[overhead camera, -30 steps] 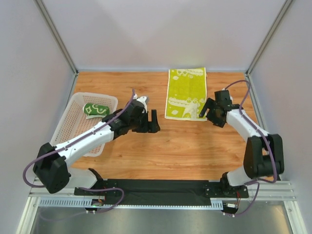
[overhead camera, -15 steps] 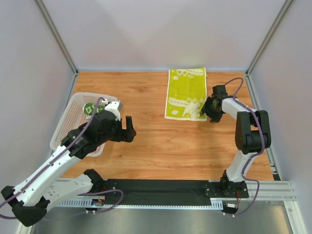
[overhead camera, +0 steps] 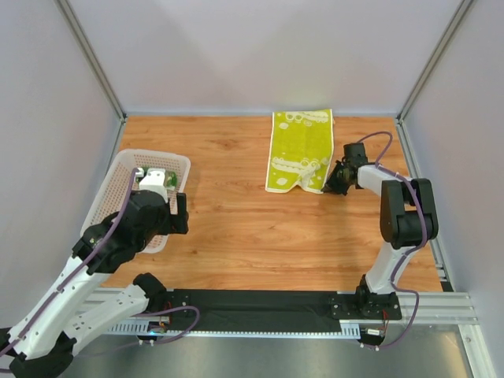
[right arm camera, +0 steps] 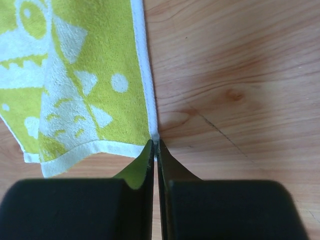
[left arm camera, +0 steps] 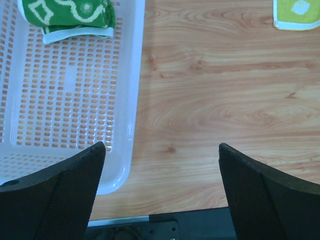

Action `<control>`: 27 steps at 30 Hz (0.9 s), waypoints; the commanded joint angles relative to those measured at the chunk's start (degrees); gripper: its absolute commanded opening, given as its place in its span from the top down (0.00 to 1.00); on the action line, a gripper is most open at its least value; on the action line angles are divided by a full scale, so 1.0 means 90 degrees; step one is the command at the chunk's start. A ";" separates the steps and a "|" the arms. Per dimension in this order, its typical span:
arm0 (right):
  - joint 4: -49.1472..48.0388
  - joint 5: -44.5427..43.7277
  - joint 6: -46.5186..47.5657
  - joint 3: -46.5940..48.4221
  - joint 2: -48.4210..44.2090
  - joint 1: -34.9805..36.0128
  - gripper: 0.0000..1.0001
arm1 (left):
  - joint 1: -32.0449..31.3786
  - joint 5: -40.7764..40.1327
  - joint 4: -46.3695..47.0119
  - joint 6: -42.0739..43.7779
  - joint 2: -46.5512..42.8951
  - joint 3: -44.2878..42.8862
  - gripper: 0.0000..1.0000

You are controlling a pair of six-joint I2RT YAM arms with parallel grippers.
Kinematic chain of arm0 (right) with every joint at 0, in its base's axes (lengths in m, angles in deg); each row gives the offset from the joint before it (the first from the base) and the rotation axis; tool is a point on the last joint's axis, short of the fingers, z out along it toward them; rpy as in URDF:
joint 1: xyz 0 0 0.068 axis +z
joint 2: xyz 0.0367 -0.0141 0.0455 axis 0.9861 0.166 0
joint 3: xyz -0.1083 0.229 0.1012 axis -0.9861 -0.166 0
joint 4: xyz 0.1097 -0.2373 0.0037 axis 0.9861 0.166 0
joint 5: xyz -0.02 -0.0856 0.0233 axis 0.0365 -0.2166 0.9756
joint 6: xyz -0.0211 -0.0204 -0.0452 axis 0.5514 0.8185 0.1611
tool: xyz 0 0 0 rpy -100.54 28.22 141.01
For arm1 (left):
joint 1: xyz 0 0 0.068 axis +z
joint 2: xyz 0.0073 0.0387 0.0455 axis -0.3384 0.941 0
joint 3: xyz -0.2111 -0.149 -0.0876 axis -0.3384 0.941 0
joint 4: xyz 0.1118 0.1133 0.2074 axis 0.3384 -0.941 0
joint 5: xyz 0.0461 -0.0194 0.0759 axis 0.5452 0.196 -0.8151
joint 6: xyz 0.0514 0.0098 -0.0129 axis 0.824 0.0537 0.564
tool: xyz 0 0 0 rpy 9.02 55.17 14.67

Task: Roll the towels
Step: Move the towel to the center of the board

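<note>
The yellow and lime-green towel [overhead camera: 299, 148] lies spread at the back of the table, long side running away from me. Its near edge is puckered. My right gripper [overhead camera: 329, 186] is down at the towel's near right corner, and in the right wrist view the right gripper [right arm camera: 154, 144] is shut with the white hem of the towel [right arm camera: 95, 75] pinched at its tips. The dark green towel [left arm camera: 70, 15] lies rolled at the far end of the white basket [left arm camera: 75, 100]. My left gripper [left arm camera: 161, 146] hangs open above the basket's near right corner, holding nothing.
The white perforated basket [overhead camera: 109, 197] stands at the left side of the table, partly covered by my left arm. Bare wooden tabletop [overhead camera: 268, 228] stretches between the two arms. The black mounting rail [overhead camera: 260, 303] runs along the near edge.
My left arm has pulled back from the table's middle to above the basket, still open. My right gripper moved onto the yellow towel's near right corner and shut on it.
</note>
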 commanded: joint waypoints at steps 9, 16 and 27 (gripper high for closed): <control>-0.0893 0.0762 -0.0453 -0.1666 -0.0907 0.0793 1.00 | 0.0380 0.0427 0.0154 0.0595 0.0006 0.0194 0.00; -0.2016 0.0891 -0.1957 -0.2070 -0.1172 0.3453 1.00 | 0.0653 0.0750 0.0340 0.0654 0.0191 0.0311 0.01; -0.1688 0.0727 -0.1452 -0.0690 -0.1160 0.4194 0.34 | 0.0722 0.1363 0.0281 0.0391 0.0541 0.0282 0.01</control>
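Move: The right fingers are already shut on the near right corner of the yellow-green towel, at board height; the middle of the board, where the towel is being taken, lies about 21 cm to their left and 4 cm back. The towel's own middle is some 15 cm ahead and 8 cm to the left, and the basket about 58 cm left and 2 cm back. From the left hand, the board's middle is roughly 16 cm ahead, 22 cm right and 23 cm below. Keeping its pinch on the towel corner, the right hand drags it low across the board, fast and mostly left, about 30 cm, and some 17 cm back, turning about 35 degrees counter-clockwise. Late in the sweep the fingers open and let go as the hand lifts about 6 cm, easing slightly forward over the towel. The empty left hand sinks about 3 cm. ##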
